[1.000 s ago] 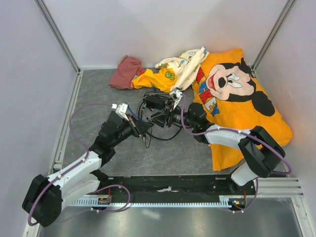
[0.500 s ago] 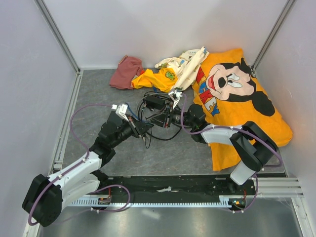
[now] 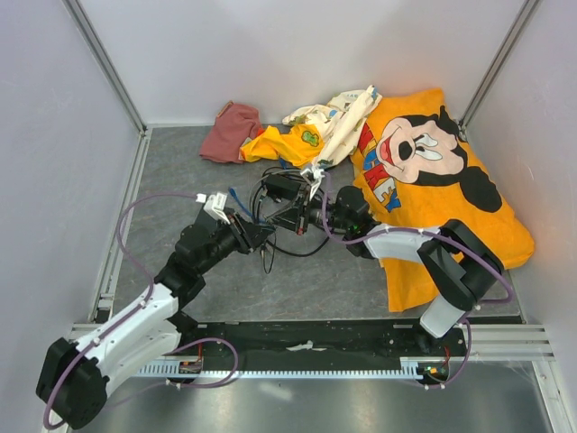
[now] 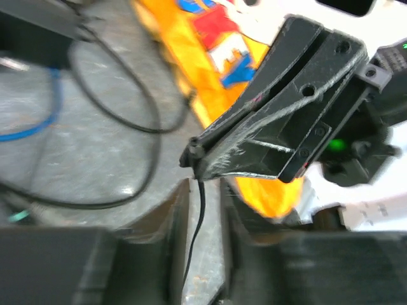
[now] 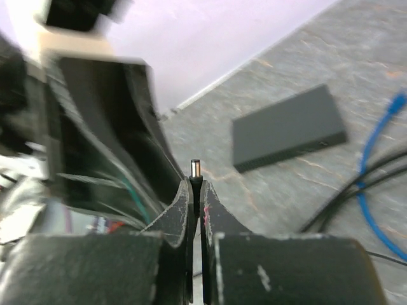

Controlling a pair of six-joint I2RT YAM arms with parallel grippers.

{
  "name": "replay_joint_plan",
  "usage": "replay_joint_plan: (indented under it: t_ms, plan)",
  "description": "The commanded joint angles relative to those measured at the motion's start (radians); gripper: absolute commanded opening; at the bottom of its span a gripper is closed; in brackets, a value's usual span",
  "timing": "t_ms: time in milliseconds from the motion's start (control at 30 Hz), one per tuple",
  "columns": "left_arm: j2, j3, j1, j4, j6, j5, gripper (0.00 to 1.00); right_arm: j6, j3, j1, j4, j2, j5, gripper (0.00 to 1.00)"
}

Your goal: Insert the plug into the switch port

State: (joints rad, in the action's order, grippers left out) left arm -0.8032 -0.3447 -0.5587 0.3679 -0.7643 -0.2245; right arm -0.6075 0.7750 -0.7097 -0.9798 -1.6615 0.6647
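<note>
The switch (image 5: 289,130) is a flat dark box on the grey floor, mostly hidden under the left arm in the top view (image 3: 282,187). The bright-blue cable (image 5: 372,171) lies loose to its right; its blurred end, the plug (image 5: 399,98), is free of both grippers. My right gripper (image 5: 196,184) is shut on the metal-tipped end of a thin black cable (image 5: 196,168). That black cable (image 4: 201,210) hangs down from the right gripper (image 4: 196,154) through the gap of my left gripper (image 4: 203,190), which is open and not pinching it.
Loops of black cable (image 4: 137,121) lie around another black box. An orange printed shirt (image 3: 451,207) covers the right side under the right arm. More clothes (image 3: 270,135) are heaped at the back wall. Walls enclose the floor on three sides.
The right gripper has closed on the black cable's metal-tipped end. The left gripper has opened off that cable and its arm has drawn back a little to the left.
</note>
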Motion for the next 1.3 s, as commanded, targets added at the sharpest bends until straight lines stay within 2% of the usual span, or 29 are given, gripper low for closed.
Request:
replay_joint_plan:
  t_ms: [0, 33, 200, 233, 300, 333, 400, 433, 533, 667, 900, 1067, 1267]
  plan:
    - [0.053, -0.173, 0.008, -0.356, 0.147, 0.223, 0.43, 0.248, 0.125, -0.004, 0.265, -0.017, -0.071, 0.0]
    - [0.045, -0.206, 0.014, -0.432, 0.186, 0.317, 0.5, 0.321, 0.144, -0.005, 0.338, -0.026, -0.091, 0.0]
    - [-0.053, -0.401, 0.08, -0.688, 0.25, 0.427, 0.63, 0.494, 0.285, -0.007, 0.513, -0.142, -0.146, 0.0]
    - [-0.1, -0.448, 0.129, -0.739, 0.267, 0.424, 0.68, 0.512, 0.306, -0.005, 0.553, -0.161, -0.148, 0.0]
    - [-0.149, -0.491, 0.192, -0.779, 0.286, 0.392, 0.74, 0.566, 0.361, -0.007, 0.584, -0.217, -0.143, 0.0]
    - [-0.193, -0.522, 0.26, -0.788, 0.31, 0.346, 0.78, 0.583, 0.381, -0.011, 0.624, -0.234, -0.146, 0.0]
    - [-0.244, -0.546, 0.328, -0.81, 0.335, 0.308, 0.82, 0.635, 0.432, -0.019, 0.662, -0.277, -0.158, 0.0]
    - [-0.307, -0.571, 0.386, -0.813, 0.347, 0.257, 0.82, 0.65, 0.444, -0.03, 0.682, -0.287, -0.181, 0.0]
    - [-0.405, -0.626, 0.436, -0.825, 0.393, 0.241, 0.83, 0.681, 0.489, -0.06, 0.688, -0.331, -0.211, 0.0]
    - [-0.601, -0.694, 0.471, -0.845, 0.419, 0.243, 0.83, 0.709, 0.587, -0.1, 0.734, -0.4, -0.264, 0.0]
    - [-0.802, -0.801, 0.522, -0.865, 0.511, 0.286, 0.82, 0.733, 0.74, -0.142, 0.811, -0.515, -0.333, 0.0]
    - [-0.892, -0.864, 0.556, -0.868, 0.543, 0.177, 0.82, 0.77, 0.794, -0.151, 0.869, -0.567, -0.352, 0.0]
    - [-0.962, -0.866, 0.589, -0.865, 0.554, 0.146, 0.82, 0.804, 0.857, -0.155, 0.926, -0.627, -0.396, 0.0]
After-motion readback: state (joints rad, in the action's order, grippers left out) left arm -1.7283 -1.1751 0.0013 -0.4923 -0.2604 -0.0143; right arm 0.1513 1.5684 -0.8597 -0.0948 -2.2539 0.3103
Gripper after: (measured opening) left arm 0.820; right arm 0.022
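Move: The switch's middle is about 20 cm to the left of my opening left hand, 8 cm ahead and some 18 cm below. From my right hand, which already holds the plug, the switch's round port is roughly 14 cm left, 10 cm ahead and 19 cm down. The blue cable's plug lies about 9 cm farther out than that port and level with it sideways; the black adapter is 21 cm ahead of my right hand and 4 cm to its right. I swing my left hand clear of the plug and its cord, rising slightly and then dropping, about 21 cm left and 16 cm forward to above the switch's far end, fingers spreading wide and tipping to point mostly down. My right hand keeps the plug pinched and carries it some 17 cm down, going forward first, then left towards the port, with the fingers tilting about 40 degrees downward. ##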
